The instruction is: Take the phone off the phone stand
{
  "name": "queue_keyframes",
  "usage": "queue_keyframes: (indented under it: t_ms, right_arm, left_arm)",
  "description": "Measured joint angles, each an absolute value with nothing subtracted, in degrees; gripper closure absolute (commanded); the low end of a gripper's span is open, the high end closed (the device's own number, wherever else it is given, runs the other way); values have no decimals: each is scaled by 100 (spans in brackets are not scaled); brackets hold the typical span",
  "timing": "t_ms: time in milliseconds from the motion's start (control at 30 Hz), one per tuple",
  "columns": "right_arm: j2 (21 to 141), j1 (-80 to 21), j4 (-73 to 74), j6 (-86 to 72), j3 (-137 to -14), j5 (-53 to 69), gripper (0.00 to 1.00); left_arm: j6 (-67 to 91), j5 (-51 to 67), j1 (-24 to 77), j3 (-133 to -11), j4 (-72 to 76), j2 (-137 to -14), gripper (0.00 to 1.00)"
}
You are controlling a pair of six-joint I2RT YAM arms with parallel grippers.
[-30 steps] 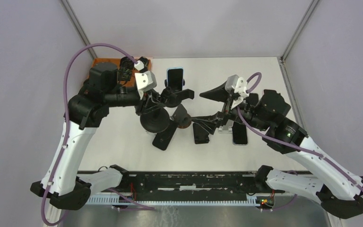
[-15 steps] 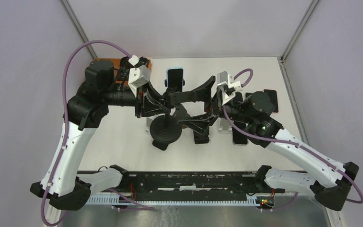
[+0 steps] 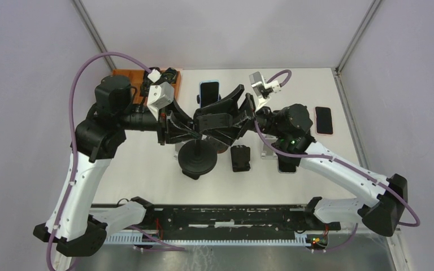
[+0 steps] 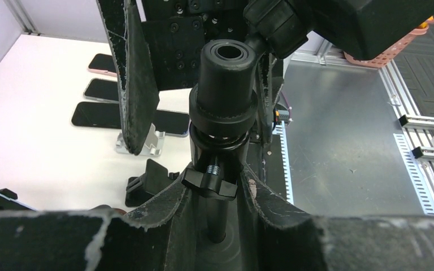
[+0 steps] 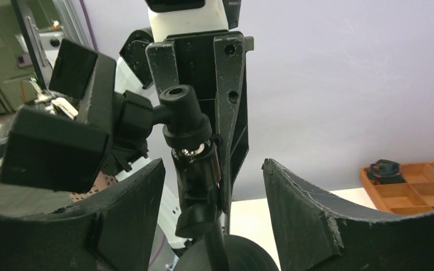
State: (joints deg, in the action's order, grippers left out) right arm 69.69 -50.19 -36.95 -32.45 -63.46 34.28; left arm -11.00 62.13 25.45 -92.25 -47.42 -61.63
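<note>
A black phone stand with a round base [image 3: 198, 160] and a thin pole is upright at mid-table. My left gripper [image 3: 182, 127] is shut on that pole [image 4: 217, 195], just under its locking knob. My right gripper [image 3: 226, 116] is open, its fingers [image 5: 302, 217] on either side of the stand's ball joint [image 5: 187, 121] without touching it. The stand's blocky clamp head [image 5: 62, 141] juts out right of the joint; I cannot tell whether it holds a phone. A blue-edged phone [image 3: 209, 91] stands upright in a black clamp at the back centre.
A pink phone [image 3: 323, 119] lies flat on the right, and more phones [image 4: 99, 114] lie in a row beside it. A small black holder [image 3: 240, 158] and a silver stand [image 4: 138, 144] sit near the base. An orange tray [image 3: 125, 76] is at back left.
My right arm has swung left from the flat phones to the stand's top, and its jaws have narrowed a little. The left gripper keeps its hold; the stand has shifted slightly toward the near edge.
</note>
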Motion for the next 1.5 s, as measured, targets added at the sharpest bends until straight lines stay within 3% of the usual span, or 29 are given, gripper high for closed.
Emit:
queue_keyframes:
  t_ms: [267,367,467,500,533,600,633,800,1000,1067,1267,1500]
  right_arm:
    - [7376,-5054,-4147,-3684,-6519,3553,48]
    - [7470,-5059,-4259,-3791,-6628,3645,64]
    - [7585,-5061,-4316,-3815,-6770,3789,88]
    - [7612,-5041,-4322,-3813,-6807,3835,95]
    - [7627,-5019,-4298,-3798,-6840,3885,99]
    - [7618,-4947,-4202,-3719,-6866,3905,100]
    - [7603,-4908,-4154,-3673,-6866,3900,100]
    - [7537,-4010,-3367,-3522,-6906,3909,100]
    - [7793,-2150,-2440,-3297,-7450,3992,100]
    - [7970,-1697,-2298,-3183,-7671,3933,100]
    - [8586,-1232,-1874,-2355,-7811,3050,100]
    - [9872,-1238,-2078,-1761,-7843,2547,100]
  left_arm:
    - [-1094,6206,2543,-9164,-4683,-6165,98]
    - [-1094,6208,2543,-9113,-4606,-6167,98]
    - [-1050,6213,2493,-9100,-4528,-6167,98]
    - [-985,6226,2486,-9100,-4506,-6167,90]
    - [-978,6215,2482,-9100,-4499,-6165,68]
    - [-980,6160,2482,-9113,-4488,-6171,9]
    - [-993,6134,2482,-9120,-4484,-6182,1]
    - [-980,5577,2521,-9209,-4517,-6226,0]
    - [-974,4504,2373,-9990,-4814,-6707,0]
    - [-919,4493,2023,-10436,-4925,-7054,0]
    - [-150,4952,-364,-12143,-5083,-8827,0]
    - [36,4160,-1144,-11561,-5194,-9456,0]
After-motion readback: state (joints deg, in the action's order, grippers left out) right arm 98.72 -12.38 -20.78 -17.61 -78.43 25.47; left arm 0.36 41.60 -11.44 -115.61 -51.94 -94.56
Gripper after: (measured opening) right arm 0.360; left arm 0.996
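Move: The left hand already holds the empty phone stand by its neck; the right hand's open fingers straddle that neck, about 2 cm short of it to the left. The bare table spot for the stand is some 36 cm ahead of the right hand, 16 cm right and 47 cm down. From the right hand, the blue-edged phone on its stand is about 29 cm ahead, 5 cm left, 27 cm down; two flat black phones are roughly 27 cm ahead, 31 cm right, 46 cm down. The right hand eases about 2 cm left and slightly up and shuts its fingers on the stand's neck, after which the left fingers spring wide open, let go and back off forward and left, away from the stand, swinging some 60 degrees counter-clockwise and dipping at the end. Keeping its pinch, the right hand then sweeps the stand fast about 36 cm forward and 18 cm right towards the bare spot, turning clockwise and sinking some 15 cm over the last stretch. ##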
